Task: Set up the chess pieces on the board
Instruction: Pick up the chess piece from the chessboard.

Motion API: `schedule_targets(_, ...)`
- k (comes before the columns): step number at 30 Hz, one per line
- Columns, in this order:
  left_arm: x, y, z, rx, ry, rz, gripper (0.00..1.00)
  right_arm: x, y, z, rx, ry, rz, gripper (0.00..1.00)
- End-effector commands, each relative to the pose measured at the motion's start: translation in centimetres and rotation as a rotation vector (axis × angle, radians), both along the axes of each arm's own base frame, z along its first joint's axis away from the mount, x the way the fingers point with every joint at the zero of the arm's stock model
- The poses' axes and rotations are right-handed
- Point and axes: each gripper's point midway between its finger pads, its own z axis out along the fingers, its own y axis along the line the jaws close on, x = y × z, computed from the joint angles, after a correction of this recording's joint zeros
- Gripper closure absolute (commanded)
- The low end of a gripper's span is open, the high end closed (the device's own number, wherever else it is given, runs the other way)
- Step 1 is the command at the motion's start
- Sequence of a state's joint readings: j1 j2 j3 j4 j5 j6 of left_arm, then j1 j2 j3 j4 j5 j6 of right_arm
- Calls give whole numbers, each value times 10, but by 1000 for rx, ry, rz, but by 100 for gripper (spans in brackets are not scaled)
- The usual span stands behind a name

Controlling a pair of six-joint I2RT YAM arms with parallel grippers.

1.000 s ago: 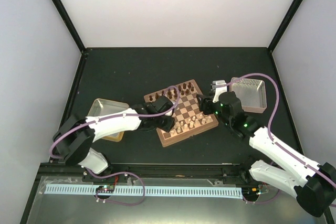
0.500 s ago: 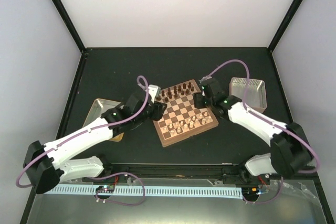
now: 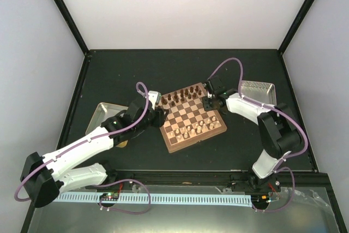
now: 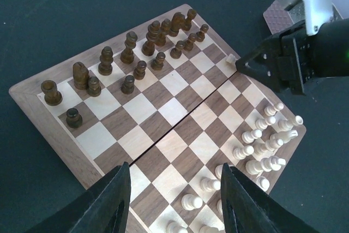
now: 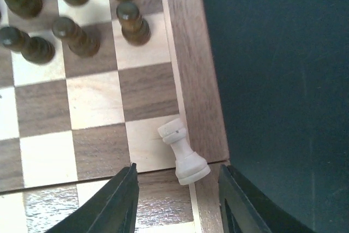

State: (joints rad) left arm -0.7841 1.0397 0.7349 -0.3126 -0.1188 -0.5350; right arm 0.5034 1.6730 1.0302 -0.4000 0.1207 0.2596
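The board point(image 3: 188, 143) lies mid-table with dark chessmen point(image 3: 182, 95) on its far rows and cream chess pieces point(image 3: 196, 127) on its near rows. My right gripper point(image 3: 209, 103) is at the board's right edge. In the right wrist view it point(image 5: 177, 200) is open, its jaws either side of a cream rook point(image 5: 183, 154) without touching it. The rook sits half on an edge square, half on the border point(image 5: 196, 53). My left gripper point(image 3: 159, 114) hovers open over the board's left side; nothing lies between its fingers point(image 4: 106, 203). Its view shows the cream pieces point(image 4: 262, 140) and the right gripper point(image 4: 242, 65).
A metal tray point(image 3: 106, 114) lies left of the board under my left arm. A second metal tray point(image 3: 257, 92) stands to the right, behind my right arm. Purple cables loop above both wrists. Dark table surrounds the board.
My right arm has come down at the board's right edge, over the rook. My left gripper has drawn back from over the board to its left edge.
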Motion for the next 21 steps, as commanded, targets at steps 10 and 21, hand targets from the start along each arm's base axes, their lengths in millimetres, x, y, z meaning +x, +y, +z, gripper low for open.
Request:
schedule_targets(10, 1, 0, 8, -41, -12, -7, 53, -3, 2, -25, -40, 81, 58, 70)
schedule_targets(21, 2, 0, 9, -58, -1, -10, 53, -3, 0, -37, -73, 96, 72, 83)
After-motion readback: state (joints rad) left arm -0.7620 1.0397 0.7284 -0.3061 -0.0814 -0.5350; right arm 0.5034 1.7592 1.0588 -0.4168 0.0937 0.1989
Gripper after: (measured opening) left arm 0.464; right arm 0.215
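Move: Just below the right hand lies the toppled white piece, about 3 cm down and roughly 1 cm ahead and 1 cm left. A black pawn stands some 6 cm ahead and 4 cm left of that hand, with a second black pawn about 5 cm ahead and 6 cm left; the nearest white pawn is about 5 cm back and 3 cm right. From the left hand the toppled piece is roughly 9 cm ahead, 16 cm right and 14 cm below. Sinking about 2.5 cm, the half-open right hand drops quickly over the base end of the toppled white piece, easing back just under 1 cm on the way and then creeping forward again at that height. The fingers keep closing to about half their first gap and pinch the base from both sides, the wrist turning only a few degrees. ##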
